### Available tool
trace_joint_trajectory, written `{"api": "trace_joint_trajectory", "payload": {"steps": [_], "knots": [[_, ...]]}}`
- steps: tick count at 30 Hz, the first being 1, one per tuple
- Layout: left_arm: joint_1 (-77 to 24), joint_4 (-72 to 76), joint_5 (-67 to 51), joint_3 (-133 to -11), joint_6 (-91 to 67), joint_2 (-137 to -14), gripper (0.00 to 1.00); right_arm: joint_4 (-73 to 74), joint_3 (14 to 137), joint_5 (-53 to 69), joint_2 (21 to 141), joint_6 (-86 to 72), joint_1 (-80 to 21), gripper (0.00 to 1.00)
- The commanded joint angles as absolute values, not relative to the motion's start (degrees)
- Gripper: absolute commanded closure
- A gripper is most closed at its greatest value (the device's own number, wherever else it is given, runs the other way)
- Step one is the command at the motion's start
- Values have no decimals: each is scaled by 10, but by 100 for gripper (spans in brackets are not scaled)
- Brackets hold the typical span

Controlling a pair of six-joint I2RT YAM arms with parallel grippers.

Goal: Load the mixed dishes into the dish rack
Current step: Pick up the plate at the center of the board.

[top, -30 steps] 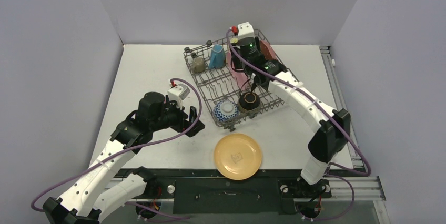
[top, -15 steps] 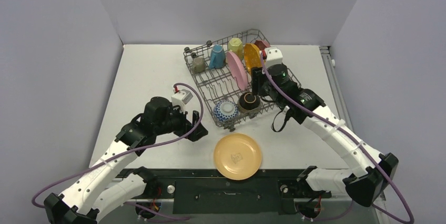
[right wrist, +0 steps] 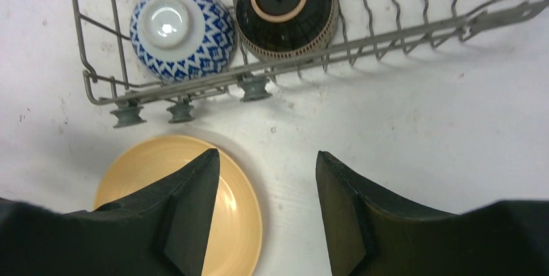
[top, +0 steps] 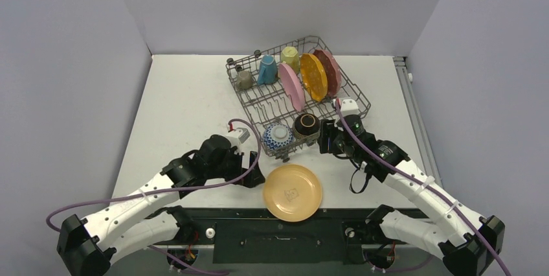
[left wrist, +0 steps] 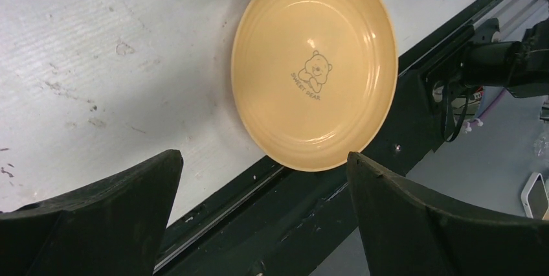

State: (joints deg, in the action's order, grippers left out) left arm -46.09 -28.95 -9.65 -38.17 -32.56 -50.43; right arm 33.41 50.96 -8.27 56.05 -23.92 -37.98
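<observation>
The dish rack (top: 262, 104) holds pink (top: 292, 86), orange (top: 312, 76) and dark red (top: 329, 72) plates upright. Grey-olive (top: 245, 80), blue (top: 267, 70) and yellow (top: 290, 59) mugs stand at its back. A blue-white bowl (top: 278, 137) (right wrist: 180, 30) and a dark brown bowl (top: 305, 124) (right wrist: 285, 7) sit upside down at its near end. A tan plate (top: 292, 192) (left wrist: 315, 65) (right wrist: 236, 218) lies flat on the table by the front edge. My left gripper (top: 254, 175) (left wrist: 264, 155) is open just left of that plate. My right gripper (top: 325, 138) (right wrist: 267, 153) hangs open and empty beside the dark brown bowl.
The black front rail (top: 285, 214) (left wrist: 311, 224) runs right under the tan plate's near rim. The rack's small wheels (right wrist: 181, 113) stand close to the plate's far side. Purple cables loop from both wrists. Grey walls close in the table on three sides.
My right arm has pulled back out of the rack to its near right corner, uncovering the orange and dark red plates. My left gripper has moved right and nearer, up to the tan plate.
</observation>
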Motion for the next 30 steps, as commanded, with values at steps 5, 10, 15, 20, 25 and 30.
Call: {"api": "trace_joint_trajectory", "payload": {"steps": [5,10,15,20,25,30], "knots": [[-472,-179,-98,-328,-417,-553,3,335,434,-45,508,-301,-382,48],[-481,-136,-117,-308,-437,-601,8,336,402,-38,487,-323,-382,48],[-485,-97,-120,-293,-459,-643,19,339,390,-46,476,-334,-382,48],[-488,-64,-128,-285,-475,-680,30,337,387,-44,482,-338,-382,49],[-491,-43,-132,-277,-483,-706,39,328,374,-44,488,-343,-382,49],[-491,-20,-143,-272,-485,-726,50,322,367,-43,490,-351,-382,50]]}}
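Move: The peach plate's middle lies about 11 cm right of the left hand, 5 cm back and some 12 cm below. From the right hand it is roughly 12 cm left, 15 cm back and 16 cm below. The blue-white bowl in the rack sits about 13 cm ahead and 6 cm right of the left hand; the black bowl is some 7 cm ahead and 7 cm left of the right hand. Sinking about 10 cm towards the plate's left rim, the left hand also shifts some 3 cm right, tips its fingers more steeply down by roughly 20 degrees, and closes them from wide open to about half. The right hand comes down and back beside the rack, towards the plate's right side, its fingers staying half open and tilting slightly further down. ##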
